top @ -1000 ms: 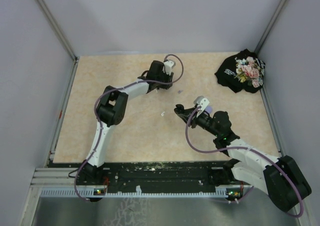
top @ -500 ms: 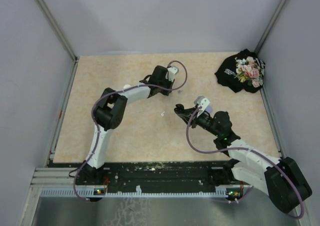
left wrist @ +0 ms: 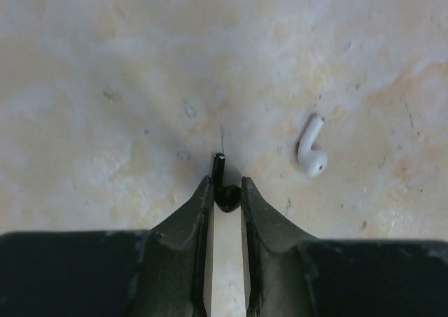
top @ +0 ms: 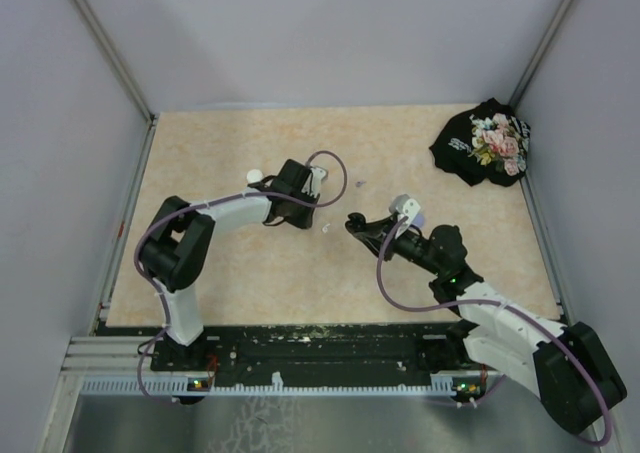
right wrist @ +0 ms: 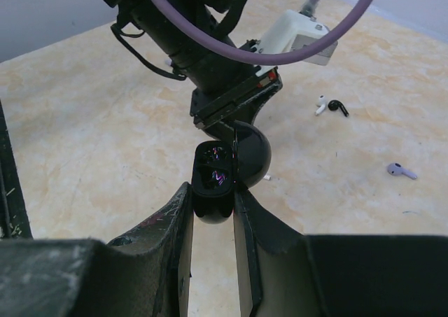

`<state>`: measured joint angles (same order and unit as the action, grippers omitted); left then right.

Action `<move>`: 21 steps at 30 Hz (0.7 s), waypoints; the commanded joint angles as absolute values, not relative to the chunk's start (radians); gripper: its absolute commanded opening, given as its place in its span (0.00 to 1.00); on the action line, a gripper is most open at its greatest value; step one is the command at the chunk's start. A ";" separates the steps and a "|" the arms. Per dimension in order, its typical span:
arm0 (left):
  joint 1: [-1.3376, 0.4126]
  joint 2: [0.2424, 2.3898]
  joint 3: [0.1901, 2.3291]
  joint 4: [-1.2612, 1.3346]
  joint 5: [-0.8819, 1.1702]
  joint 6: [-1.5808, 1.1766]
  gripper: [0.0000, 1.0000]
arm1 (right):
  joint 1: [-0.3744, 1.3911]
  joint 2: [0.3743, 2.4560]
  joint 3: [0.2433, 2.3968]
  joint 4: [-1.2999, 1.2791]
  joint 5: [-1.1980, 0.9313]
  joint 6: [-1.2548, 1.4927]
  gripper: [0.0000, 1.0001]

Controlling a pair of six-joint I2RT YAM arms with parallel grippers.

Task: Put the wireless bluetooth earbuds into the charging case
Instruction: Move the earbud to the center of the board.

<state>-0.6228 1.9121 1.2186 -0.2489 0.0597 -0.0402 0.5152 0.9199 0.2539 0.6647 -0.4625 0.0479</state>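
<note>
My left gripper (left wrist: 226, 185) is shut on a black earbud (left wrist: 224, 191) just over the table, with the stem poking out past the fingertips. In the top view the left gripper (top: 305, 218) sits mid-table. A white earbud (left wrist: 310, 149) lies just right of it, also seen in the top view (top: 325, 229). My right gripper (right wrist: 212, 198) is shut on an open black charging case (right wrist: 215, 180), lid (right wrist: 253, 156) swung back, its sockets empty. In the top view the right gripper (top: 358, 223) holds the case (top: 351, 219) facing the left gripper.
Past the case, a white earbud (right wrist: 320, 106), a black earbud (right wrist: 338, 107) and a purple earbud (right wrist: 397, 170) lie loose. A white round case (top: 256, 176) sits behind the left arm. A black floral cloth (top: 482, 143) is at the back right. Walls close three sides.
My left arm has swung from the back middle toward the near left, and its gripper now sits beside the white earbud. The right gripper with the case has barely moved.
</note>
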 commanded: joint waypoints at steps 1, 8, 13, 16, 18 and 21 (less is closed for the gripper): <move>-0.629 1.832 1.115 -0.321 0.024 -0.107 0.15 | 0.522 0.929 0.259 0.734 -0.516 0.069 0.00; -0.629 1.778 1.071 -0.380 -0.093 -0.135 0.34 | 0.522 0.957 0.262 0.761 -0.547 0.084 0.00; -0.629 1.789 1.095 -0.438 -0.177 -0.158 0.41 | 0.522 0.960 0.262 0.767 -0.554 0.085 0.00; -0.629 1.777 1.099 -0.461 -0.193 -0.165 0.45 | 0.522 0.956 0.261 0.766 -0.555 0.085 0.00; -0.629 1.767 1.094 -0.471 -0.209 -0.170 0.48 | 0.522 0.954 0.260 0.767 -0.555 0.086 0.00; -0.628 1.762 1.092 -0.493 -0.249 -0.179 0.51 | 0.522 0.955 0.258 0.769 -0.554 0.084 0.00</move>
<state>-0.6270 1.7855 1.0954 -0.4099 -0.1741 -0.1574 0.5152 0.9588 0.2531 0.6979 -0.5385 0.0761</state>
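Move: The black earbud is already pinched low over the board. Its release spot lies about 3 cm back and 4 cm left of the left hand, about 1 cm below. The lone white earbud lies some 5 cm to that hand's right and 1 cm back; the white-and-black pair is about 14 cm ahead, 1 cm right. The release spot is roughly 5 cm ahead of the right hand, 16 cm to its left, 15 cm below. The black earbud, still pinched, is carried back and left just above the board, away from the lone white earbud, until the left fingers start to open after about 3 cm each way. They spread to about half open while the hand goes on left at the same height, some 7 cm left in all, turning roughly 10 degrees counter-clockwise with its left side rising. ##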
